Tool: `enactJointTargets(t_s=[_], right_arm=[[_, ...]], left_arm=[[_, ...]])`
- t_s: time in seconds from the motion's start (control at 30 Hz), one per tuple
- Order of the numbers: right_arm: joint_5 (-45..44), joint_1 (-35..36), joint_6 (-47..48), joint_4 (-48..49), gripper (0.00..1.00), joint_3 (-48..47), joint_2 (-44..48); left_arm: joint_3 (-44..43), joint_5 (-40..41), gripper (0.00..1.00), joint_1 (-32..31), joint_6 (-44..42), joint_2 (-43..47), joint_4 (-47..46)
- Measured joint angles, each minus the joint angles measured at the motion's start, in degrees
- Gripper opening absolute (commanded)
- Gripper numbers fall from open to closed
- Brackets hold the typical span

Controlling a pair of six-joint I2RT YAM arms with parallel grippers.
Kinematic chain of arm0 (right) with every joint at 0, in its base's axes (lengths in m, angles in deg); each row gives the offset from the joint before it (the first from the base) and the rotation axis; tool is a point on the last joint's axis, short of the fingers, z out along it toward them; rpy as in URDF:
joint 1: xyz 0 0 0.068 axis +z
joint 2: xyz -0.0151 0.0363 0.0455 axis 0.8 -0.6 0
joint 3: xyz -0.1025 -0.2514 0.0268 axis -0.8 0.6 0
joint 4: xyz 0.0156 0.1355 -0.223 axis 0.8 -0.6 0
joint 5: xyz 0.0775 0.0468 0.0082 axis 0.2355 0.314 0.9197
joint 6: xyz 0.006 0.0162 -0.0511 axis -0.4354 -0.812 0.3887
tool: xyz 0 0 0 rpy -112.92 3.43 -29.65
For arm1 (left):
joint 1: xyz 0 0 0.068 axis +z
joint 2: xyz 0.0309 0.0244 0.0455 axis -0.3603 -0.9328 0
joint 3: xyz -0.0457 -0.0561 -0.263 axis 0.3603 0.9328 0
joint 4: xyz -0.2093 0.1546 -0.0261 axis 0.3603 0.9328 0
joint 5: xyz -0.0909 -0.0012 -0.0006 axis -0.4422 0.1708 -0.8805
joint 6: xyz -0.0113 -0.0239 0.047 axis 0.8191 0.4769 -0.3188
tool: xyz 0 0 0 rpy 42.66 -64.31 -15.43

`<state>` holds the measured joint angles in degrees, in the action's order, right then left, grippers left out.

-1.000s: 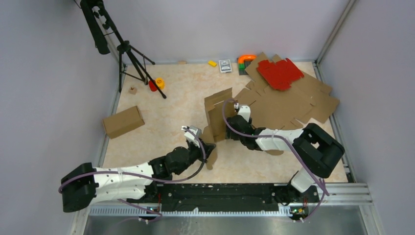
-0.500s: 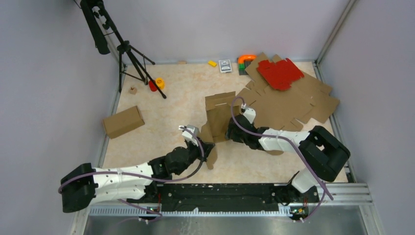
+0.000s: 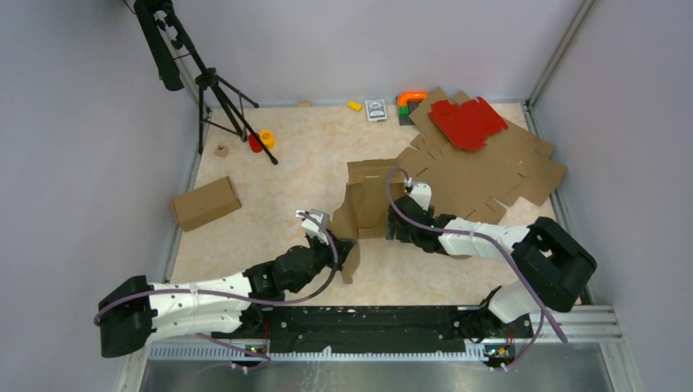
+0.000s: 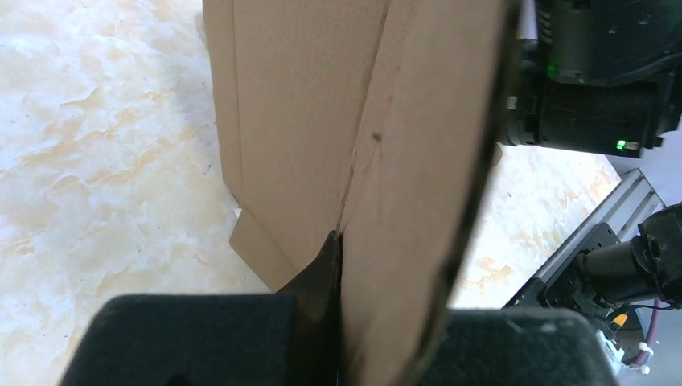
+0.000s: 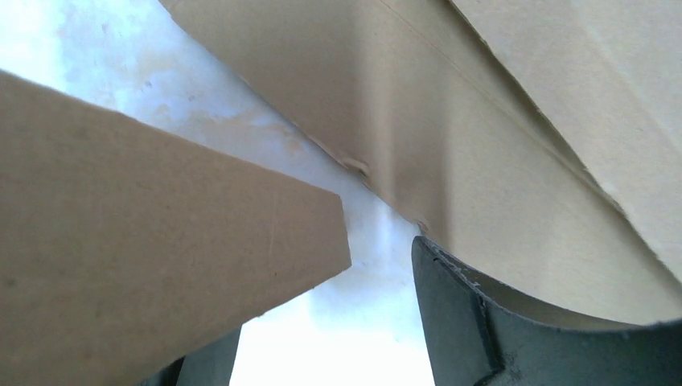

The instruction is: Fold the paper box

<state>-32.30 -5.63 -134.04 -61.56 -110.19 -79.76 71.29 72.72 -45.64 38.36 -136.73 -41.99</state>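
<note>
The paper box (image 3: 365,198) is a plain brown cardboard piece standing half-folded at the table's middle, its panels upright. My left gripper (image 3: 341,247) is shut on the box's lower near flap; in the left wrist view the paper box (image 4: 322,121) runs straight up from between the pinched gripper (image 4: 344,322). My right gripper (image 3: 391,222) stands open against the box's right side. In the right wrist view the gripper (image 5: 322,342) has a cardboard panel (image 5: 137,241) lying over its left finger and another panel (image 5: 482,137) resting against the right finger (image 5: 499,322), with bright table showing through the gap.
Flat brown cardboard sheets (image 3: 498,175) and a red die-cut sheet (image 3: 467,122) lie at the back right. A folded brown box (image 3: 206,202) sits at the left, near a black tripod (image 3: 214,90). Small toys (image 3: 376,109) line the back edge. The metal rail (image 3: 368,322) spans the near edge.
My right gripper has drawn rightward and nearer along the box's side. The box's upright panel has swung round and leans more to the right. The left gripper keeps its pinch.
</note>
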Motion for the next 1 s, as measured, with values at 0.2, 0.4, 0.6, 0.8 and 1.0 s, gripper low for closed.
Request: enactJointTargets(t_s=[0.2,0.4,0.6,0.8,1.0], right_arm=[[0.57,0.00,3.26,-1.25,0.83,2.62,7.76],[3.21,0.00,0.11,-1.03,0.84,3.67,10.58],[2.91,0.00,-5.42,-2.21,0.89,4.94,11.93],[0.02,-0.02,-1.60,-3.78,0.92,5.18,12.50],[3.23,-0.02,12.24,-2.49,0.95,5.62,15.91]], left_arm=[[-0.13,0.13,0.00,0.02,-0.22,0.22,1.27],[-0.13,0.42,0.00,0.02,1.29,0.13,1.49],[-0.96,1.18,0.00,0.02,2.97,0.09,3.28],[-1.38,2.25,0.00,0.02,4.42,0.09,5.42],[-3.54,2.97,0.00,0.02,4.61,-1.16,8.63]])
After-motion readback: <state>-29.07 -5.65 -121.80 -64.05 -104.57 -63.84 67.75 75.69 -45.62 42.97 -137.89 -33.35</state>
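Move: My left hand already pinches the box's left side panel, which stands up. The box's right side panel is some 8 cm ahead of this hand, 12 cm to its right and 8 cm lower. From my open right hand, that panel's middle is about 6 cm ahead, 1 cm left and 2 cm up; the box floor 7 cm ahead and 5 cm left; the flat cardboard pile about 14 cm ahead and 22 cm right, both slightly lower. I back my right hand off by the box's right side panel, rising about 4 cm overall with a small dip midway, and drawing back and to the right some 2 cm each. Its fingers spread from partly open to nearly full, ending astride the panel's near end, with the right finger against its edge. My left hand keeps its pinch, nearly still, easing about 1 cm down. ##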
